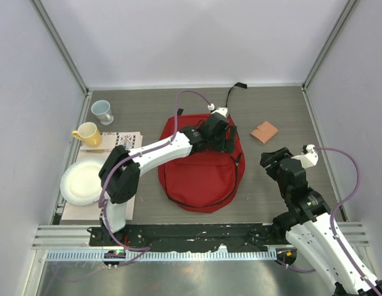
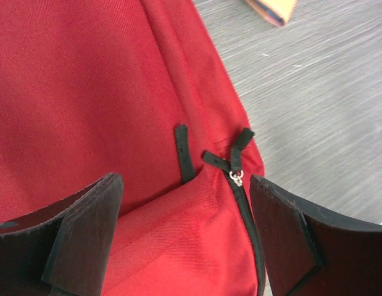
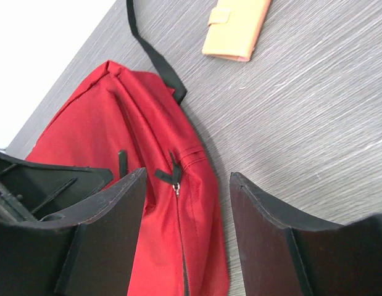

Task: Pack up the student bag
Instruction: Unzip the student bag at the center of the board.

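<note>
The student bag (image 1: 200, 176), a red backpack with black zipper trim, lies flat in the middle of the table. My left gripper (image 1: 219, 132) hovers over its far right part, open and empty. In the left wrist view its fingers straddle the red fabric (image 2: 86, 92), with a metal zipper pull (image 2: 238, 177) and black tabs just ahead of the gripper (image 2: 184, 237). My right gripper (image 1: 274, 161) is open and empty to the right of the bag. The right wrist view shows the bag's edge (image 3: 116, 123) and the closed zipper with its pull (image 3: 176, 188) between the open fingers of the gripper (image 3: 187, 228).
A small orange wallet-like case (image 1: 264, 132) lies on the table right of the bag; it also shows in the right wrist view (image 3: 235, 28). At the left are a yellow mug (image 1: 87, 134), a pale mug (image 1: 102, 111), a white plate (image 1: 83, 182) and a patterned placemat (image 1: 120, 139). A black strap (image 1: 231, 95) trails behind the bag.
</note>
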Robot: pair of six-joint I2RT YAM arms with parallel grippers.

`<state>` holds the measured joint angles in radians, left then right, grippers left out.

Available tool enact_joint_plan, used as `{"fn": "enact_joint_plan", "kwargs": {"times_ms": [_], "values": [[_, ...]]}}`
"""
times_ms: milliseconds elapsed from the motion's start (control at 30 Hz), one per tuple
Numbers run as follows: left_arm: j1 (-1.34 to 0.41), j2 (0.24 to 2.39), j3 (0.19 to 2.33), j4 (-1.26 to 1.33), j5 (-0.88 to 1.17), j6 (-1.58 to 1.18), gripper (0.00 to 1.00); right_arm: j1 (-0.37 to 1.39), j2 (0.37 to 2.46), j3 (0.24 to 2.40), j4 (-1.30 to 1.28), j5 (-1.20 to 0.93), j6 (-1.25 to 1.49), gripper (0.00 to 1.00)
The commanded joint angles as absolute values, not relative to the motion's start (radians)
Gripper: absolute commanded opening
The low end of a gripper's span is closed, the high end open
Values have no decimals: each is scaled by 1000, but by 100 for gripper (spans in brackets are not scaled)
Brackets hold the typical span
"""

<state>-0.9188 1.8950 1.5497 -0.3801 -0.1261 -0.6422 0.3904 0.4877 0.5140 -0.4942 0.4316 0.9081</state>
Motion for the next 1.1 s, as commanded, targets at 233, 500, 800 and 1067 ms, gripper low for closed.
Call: {"fn": "enact_joint_plan", "kwargs": {"times_ms": [233, 500, 800, 1067], "values": [[-979, 2103, 1911, -715, -322, -549, 85, 388, 489, 558, -542, 512, 882, 61], [-1000, 2189, 2017, -821, -400, -538, 77, 388, 479, 554, -543, 508, 876, 60], [-1002, 2256, 2097, -876, -477, -538, 64, 388, 471, 558, -543, 503, 864, 60], [-1002, 2261, 2094, -879, -480, -540, 42, 388, 474, 551, -543, 500, 858, 60]]}}
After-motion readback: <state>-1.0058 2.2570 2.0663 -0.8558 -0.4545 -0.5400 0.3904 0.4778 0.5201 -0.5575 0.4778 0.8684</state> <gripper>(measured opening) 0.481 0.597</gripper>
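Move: The short black tab on the red bag lies about 3 cm ahead of the left hand, 1 cm to its right and 6 cm below. The zip pull with its black loops is some 4 cm right of the tab and 5 cm nearer the base; the tan notebook is about 18 cm right of the tab and 8 cm farther out. From the right hand, the tab is roughly 6 cm ahead, 18 cm left, 9 cm below. Left hand sinks about 4 cm and eases forward towards the black tab, rolling left-side-up, fingers half closing around it. ##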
